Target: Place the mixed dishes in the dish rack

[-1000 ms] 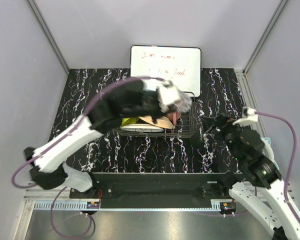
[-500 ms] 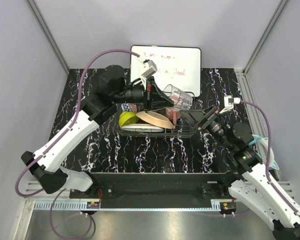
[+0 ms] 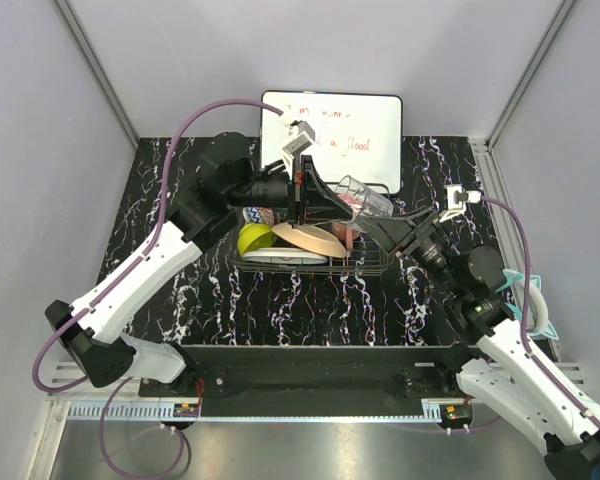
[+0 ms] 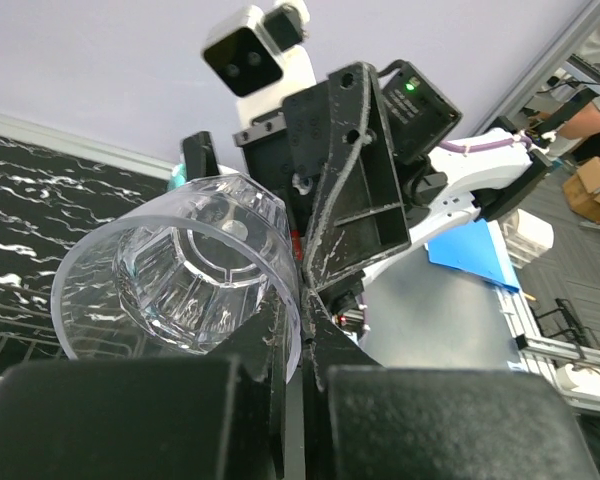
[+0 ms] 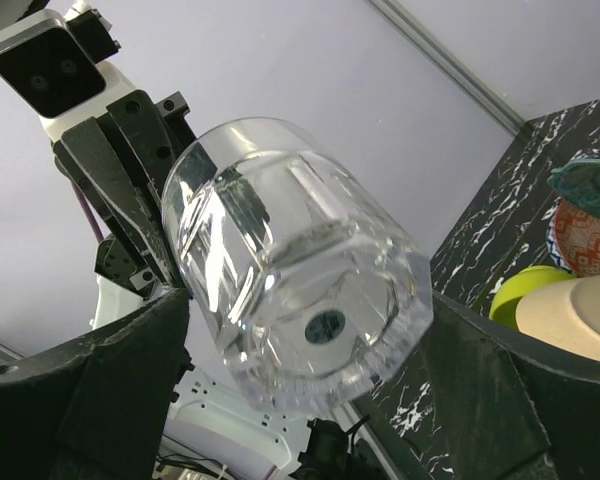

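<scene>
My left gripper [image 3: 337,203] is shut on the rim of the clear glass [image 3: 365,197], which lies tilted on its side in the air above the right end of the dish rack [image 3: 372,266]. In the left wrist view the glass [image 4: 180,270] has its wall pinched between the jaws [image 4: 300,315]. My right gripper [image 3: 382,226] is open; its fingers [image 5: 110,390] flank the glass base [image 5: 325,325]. The rack holds a lime-green bowl [image 3: 254,238], peach plate [image 3: 310,238], white plate [image 3: 275,256], pink mug [image 3: 350,236] and red patterned bowl [image 5: 585,238] under a teal plate [image 5: 592,172].
A white handwritten whiteboard [image 3: 330,125] lies just behind the rack. The black marbled tabletop [image 3: 180,290] surrounds the rack, with grey walls on three sides. Something teal and white [image 3: 528,292] sits at the table's right edge by my right arm.
My left wrist turned and raised the glass a little, keeping it over the rack's right end. My right gripper rose and moved in around the glass base, staying open.
</scene>
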`<state>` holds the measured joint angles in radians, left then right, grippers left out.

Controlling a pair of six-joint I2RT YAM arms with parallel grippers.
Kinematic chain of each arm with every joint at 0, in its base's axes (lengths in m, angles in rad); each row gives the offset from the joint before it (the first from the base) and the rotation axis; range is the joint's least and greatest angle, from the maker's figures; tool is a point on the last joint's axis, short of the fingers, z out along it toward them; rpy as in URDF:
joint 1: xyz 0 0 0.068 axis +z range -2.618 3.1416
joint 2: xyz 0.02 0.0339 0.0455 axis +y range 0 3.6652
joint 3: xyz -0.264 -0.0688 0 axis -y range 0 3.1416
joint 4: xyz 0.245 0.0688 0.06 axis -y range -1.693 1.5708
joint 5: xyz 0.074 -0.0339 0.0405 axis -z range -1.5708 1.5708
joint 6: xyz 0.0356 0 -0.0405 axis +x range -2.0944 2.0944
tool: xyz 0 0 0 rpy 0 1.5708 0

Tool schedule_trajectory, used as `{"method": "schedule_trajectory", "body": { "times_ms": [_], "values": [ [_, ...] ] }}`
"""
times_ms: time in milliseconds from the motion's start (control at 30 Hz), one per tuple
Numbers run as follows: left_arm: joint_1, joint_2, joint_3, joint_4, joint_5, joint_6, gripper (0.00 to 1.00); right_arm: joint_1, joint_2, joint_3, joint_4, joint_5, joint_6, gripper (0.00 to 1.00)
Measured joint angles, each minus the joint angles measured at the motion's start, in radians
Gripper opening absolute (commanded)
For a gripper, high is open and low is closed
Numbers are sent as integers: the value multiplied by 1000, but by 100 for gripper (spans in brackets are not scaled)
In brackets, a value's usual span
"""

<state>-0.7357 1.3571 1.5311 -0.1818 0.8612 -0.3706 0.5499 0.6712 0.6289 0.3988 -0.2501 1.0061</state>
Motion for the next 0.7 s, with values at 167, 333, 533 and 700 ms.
{"method": "schedule_trajectory", "body": {
  "times_ms": [167, 333, 533, 700],
  "values": [
    [7, 0, -26, 23, 3, -23, 0, -3, 63, -19, 106, -10, 32, 100],
    [17, -6, -64, 55, -4, -31, 0, -34, 104, -42, 188, -41, 72, 82],
    [24, -36, -100, 114, -20, -56, 0, -95, 119, -53, 268, -126, 120, 61],
    [19, -65, -154, 155, -24, -63, 0, -109, 121, -53, 275, -172, 122, 55]
  ]
}}
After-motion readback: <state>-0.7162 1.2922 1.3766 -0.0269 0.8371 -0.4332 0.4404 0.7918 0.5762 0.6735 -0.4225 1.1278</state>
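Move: The upturned glass cup hangs from the left hand's shut fingers, pinched at its rim; its middle lies about 3 cm ahead of that hand, 4 cm to its right and 2 cm higher. From the right hand's open jaws that cup is roughly 3 cm ahead, 4 cm left and 3 cm up. Far below, the pink mug in the rack stands some 13 cm ahead of the left hand and 2 cm right, the beige plate about 8 cm ahead and 6 cm left, both about 30 cm down. The right hand's jaws close about a quarter of their range onto the sides of the glass cup's base end, after the hand has nosed forward and slightly left around it by about 2 cm; it then eases back a touch, turning some 5 degrees counter-clockwise. The left hand keeps its pinch on the rim while sinking a bit over 1 cm and edging forward and partly back. ##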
